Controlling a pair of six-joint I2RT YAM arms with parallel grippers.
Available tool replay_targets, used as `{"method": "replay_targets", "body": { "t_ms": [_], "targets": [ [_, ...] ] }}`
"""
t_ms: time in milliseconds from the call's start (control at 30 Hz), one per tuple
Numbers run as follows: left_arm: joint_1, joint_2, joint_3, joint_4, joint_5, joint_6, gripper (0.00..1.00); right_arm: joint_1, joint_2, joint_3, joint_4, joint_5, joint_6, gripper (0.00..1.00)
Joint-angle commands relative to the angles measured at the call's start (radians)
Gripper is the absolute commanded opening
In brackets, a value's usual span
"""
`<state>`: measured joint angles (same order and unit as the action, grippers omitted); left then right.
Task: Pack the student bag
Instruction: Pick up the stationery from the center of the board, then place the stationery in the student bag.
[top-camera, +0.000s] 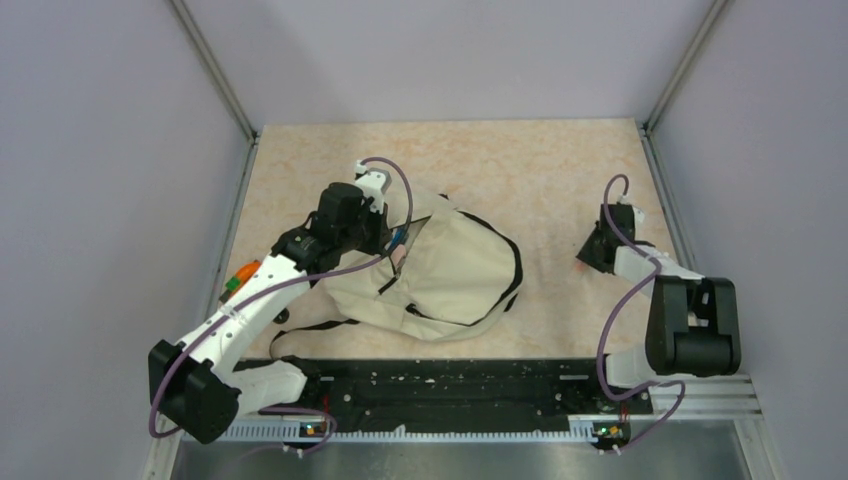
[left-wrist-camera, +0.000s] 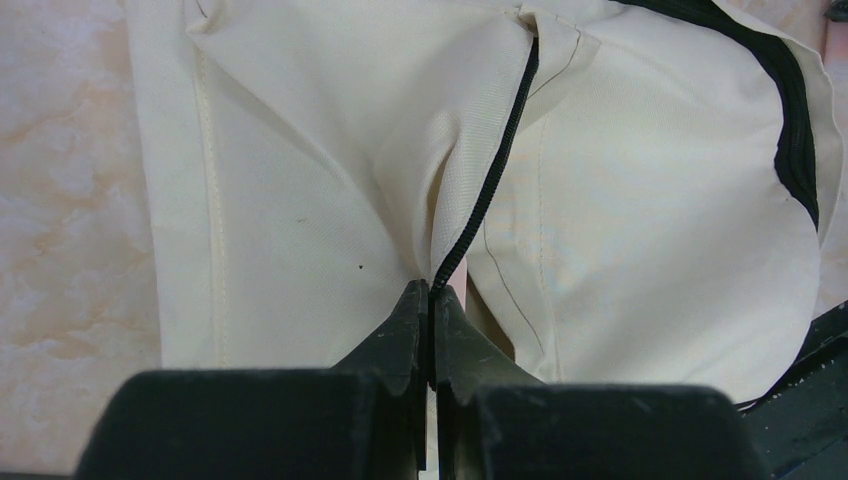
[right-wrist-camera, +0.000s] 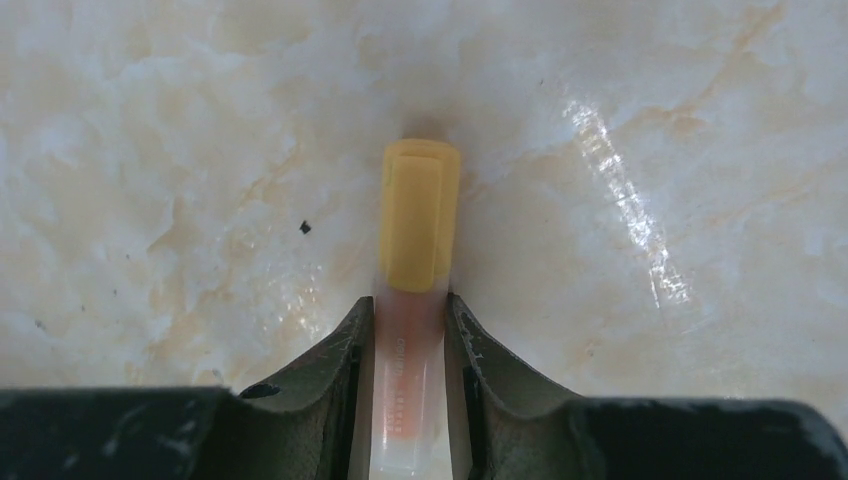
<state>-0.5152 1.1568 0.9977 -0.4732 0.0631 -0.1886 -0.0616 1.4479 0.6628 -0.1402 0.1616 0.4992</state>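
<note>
The student bag (top-camera: 450, 270) is a cream fabric backpack with black zipper lines, lying left of the table's middle. My left gripper (top-camera: 395, 243) is at its upper left and is shut on a fold of bag fabric (left-wrist-camera: 300, 180) along a black zipper line (left-wrist-camera: 490, 180). At the right of the table my right gripper (top-camera: 592, 250) points down at the tabletop. Its fingers press both sides of a translucent pink-orange marker with a yellow cap (right-wrist-camera: 420, 215), which lies flat on the table. The cap sticks out beyond the fingertips (right-wrist-camera: 362, 320). From above, the gripper hides the marker.
A thin black strap (top-camera: 300, 330) of the bag trails toward the near edge. Small orange and green items (top-camera: 238, 277) lie by the left wall, partly behind my left arm. Grey walls close in the beige marbled table (top-camera: 520, 170); a black base rail (top-camera: 450, 390) runs along the front.
</note>
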Motion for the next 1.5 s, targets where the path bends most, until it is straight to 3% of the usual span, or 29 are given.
{"method": "replay_targets", "body": {
  "t_ms": [0,233,400,600,833,1067,1467],
  "targets": [
    [-0.003,-0.039,0.035,0.059,0.016,-0.016,0.0,0.008,-0.096,-0.01,-0.06,-0.09,-0.064,0.0],
    [-0.003,-0.063,0.027,0.072,0.004,-0.007,0.0,0.085,-0.415,0.011,-0.124,-0.246,-0.122,0.0],
    [-0.003,-0.069,0.018,0.091,0.022,-0.006,0.0,0.224,-0.437,0.096,-0.159,-0.462,-0.101,0.0],
    [-0.003,-0.051,0.014,0.098,0.04,-0.005,0.0,0.49,-0.298,0.188,-0.041,-0.648,-0.025,0.0],
    [-0.002,-0.044,0.01,0.102,0.039,-0.002,0.0,0.741,-0.011,0.391,0.002,-0.681,-0.041,0.0],
    [-0.003,-0.043,0.008,0.103,0.038,0.001,0.0,0.761,0.19,0.492,0.126,-0.678,0.161,0.0],
    [-0.003,-0.037,0.009,0.104,0.053,0.001,0.0,0.777,0.313,0.55,0.368,-0.491,0.305,0.0]
  ]
}}
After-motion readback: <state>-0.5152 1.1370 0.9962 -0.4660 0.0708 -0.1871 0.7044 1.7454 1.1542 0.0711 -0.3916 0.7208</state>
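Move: Roughly 43 cm left of the right hand, level with it fore and aft and some 10 cm higher, is the bag's opening; the stationery is already between this hand's fingers, still on the board. The bag's near black-trimmed edge is about 16 cm to its left and 2 cm back, a couple of centimetres above. From the left hand, which already pinches the opening's zip edge, the opening is about 4 cm right, 1 cm ahead and 5 cm below. Lifting the gripped stationery about 15 cm off the board, the right hand swings some 41 cm left over the bag, bowing back on the way, then eases forward and slightly down to the opening. Its wrist turns counter-clockwise about 70 degrees, then partly back, its left side rising, to lead the yellow end under the zip edge; the fingers keep their grip. The left hand keeps pinching that edge, nearly still. ##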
